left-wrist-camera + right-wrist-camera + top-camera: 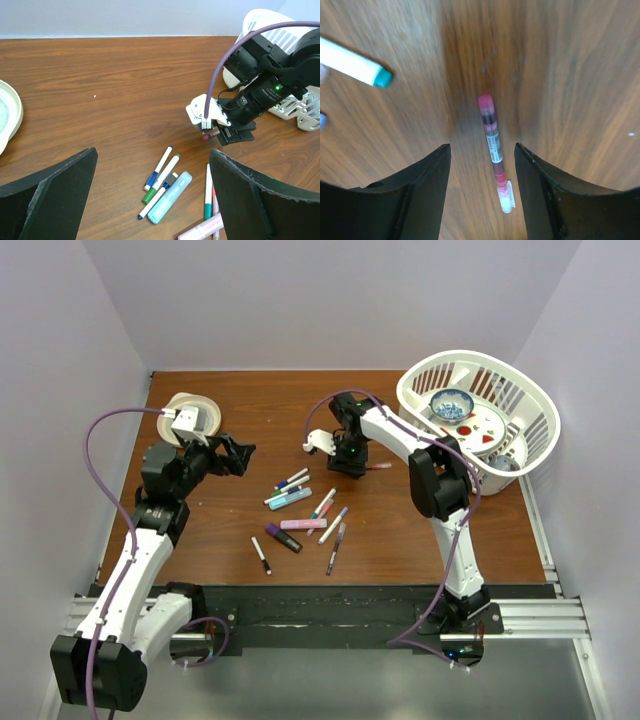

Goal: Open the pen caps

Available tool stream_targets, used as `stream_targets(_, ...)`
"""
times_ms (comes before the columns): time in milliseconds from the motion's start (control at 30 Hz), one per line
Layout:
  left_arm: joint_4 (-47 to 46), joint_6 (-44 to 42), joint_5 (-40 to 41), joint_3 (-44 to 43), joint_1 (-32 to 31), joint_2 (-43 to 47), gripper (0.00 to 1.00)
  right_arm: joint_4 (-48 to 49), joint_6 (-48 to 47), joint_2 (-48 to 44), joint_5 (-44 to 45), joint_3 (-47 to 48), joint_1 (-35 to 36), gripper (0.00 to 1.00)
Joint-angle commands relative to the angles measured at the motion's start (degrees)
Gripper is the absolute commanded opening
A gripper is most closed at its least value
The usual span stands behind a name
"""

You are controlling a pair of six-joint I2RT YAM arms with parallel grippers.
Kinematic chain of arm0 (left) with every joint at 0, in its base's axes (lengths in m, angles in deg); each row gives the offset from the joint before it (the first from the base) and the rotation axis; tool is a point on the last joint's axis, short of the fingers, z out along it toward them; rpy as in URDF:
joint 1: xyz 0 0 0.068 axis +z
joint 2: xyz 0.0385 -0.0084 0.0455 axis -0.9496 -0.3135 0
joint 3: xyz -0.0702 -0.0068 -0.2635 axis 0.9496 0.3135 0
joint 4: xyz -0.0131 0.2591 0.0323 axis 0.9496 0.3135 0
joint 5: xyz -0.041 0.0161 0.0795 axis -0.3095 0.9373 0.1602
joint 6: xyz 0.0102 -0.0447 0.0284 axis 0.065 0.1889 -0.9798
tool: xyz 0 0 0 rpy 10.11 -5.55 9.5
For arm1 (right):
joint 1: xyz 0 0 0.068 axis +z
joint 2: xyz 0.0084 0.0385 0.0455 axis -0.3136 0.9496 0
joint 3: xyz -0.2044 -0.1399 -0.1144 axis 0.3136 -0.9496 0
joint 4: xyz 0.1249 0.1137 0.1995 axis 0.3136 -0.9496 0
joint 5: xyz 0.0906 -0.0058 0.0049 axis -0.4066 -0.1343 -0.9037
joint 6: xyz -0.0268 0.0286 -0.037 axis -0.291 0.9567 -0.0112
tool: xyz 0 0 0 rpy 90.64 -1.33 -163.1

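A slim red pen (492,142) with a clear cap (506,197) lies flat on the wooden table. My right gripper (481,147) is down over it, open, one jaw on each side and neither touching it. In the top view this gripper (352,462) stands at mid-table, and the red pen (378,467) pokes out to its right. Several pens (300,510) lie scattered in front, among them a blue-capped pen (159,169), a green-capped pen (161,179) and a teal highlighter (170,197). My left gripper (240,452) hovers open above the table, left of the pile, holding nothing.
A white basket (530,410) with a blue bowl and a plate inside stands at the back right, close to the right arm. At the back left sits a white dish (190,412) behind the left gripper. A black rail runs along the near edge.
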State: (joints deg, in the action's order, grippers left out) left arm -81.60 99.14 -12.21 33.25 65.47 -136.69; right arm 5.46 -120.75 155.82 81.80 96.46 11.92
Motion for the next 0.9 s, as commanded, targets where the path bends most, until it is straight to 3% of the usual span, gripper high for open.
stream_targets(0,-1.33,-1.31,0.44,-2.04,-0.51,1.02,1.00,-2.41,-1.84,0.37,1.34,2.92,-0.49,0.56)
stream_targets(133,-1.33,-1.39,0.44,-2.04,-0.51,1.20,1.00,-3.46,-2.45,2.30,1.86,4.41,-0.66,0.47)
stream_targets(167,-1.33,-1.39,0.44,-1.95,-0.51,1.11,1.00,-4.42,-2.54,3.44,1.95,5.28,-0.58,0.40)
stream_targets(333,-1.33,-1.48,-0.09,-2.04,-0.59,1.46,1.00,-5.22,-2.54,4.68,1.95,4.77,-0.66,0.22)
stream_targets(533,-3.77,0.97,-2.90,-0.64,-0.86,1.02,1.00,-0.22,2.10,2.48,2.48,-1.29,-0.58,0.00)
stream_targets(667,-5.28,2.30,-7.63,0.16,-0.95,-0.21,1.00,6.44,8.95,-0.59,1.26,-5.68,-1.54,0.00)
stream_targets(867,-6.86,2.73,-14.13,0.33,-0.95,-3.10,1.00,12.08,22.32,-10.16,-10.33,-8.94,-6.02,0.00)
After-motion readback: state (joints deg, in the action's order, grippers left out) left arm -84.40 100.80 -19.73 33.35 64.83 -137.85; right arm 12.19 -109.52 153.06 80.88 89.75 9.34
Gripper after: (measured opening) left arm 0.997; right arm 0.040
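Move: The red pen lies just under the right hand's half-open fingers, its middle about 2 cm to the right, level fore and aft, and 1 cm below. A teal-ended marker is about 8 cm left and 8 cm back, the pale blue highlighter some 15 cm left and 8 cm back, a blue-ended marker 5 cm left and 14 cm back. From the left hand, the red pen is roughly 25 cm right, 8 cm ahead and 24 cm below. Right fingers sink and edge right about 1 cm, pinch the red pen, twist clockwise; left hand drifts right. ##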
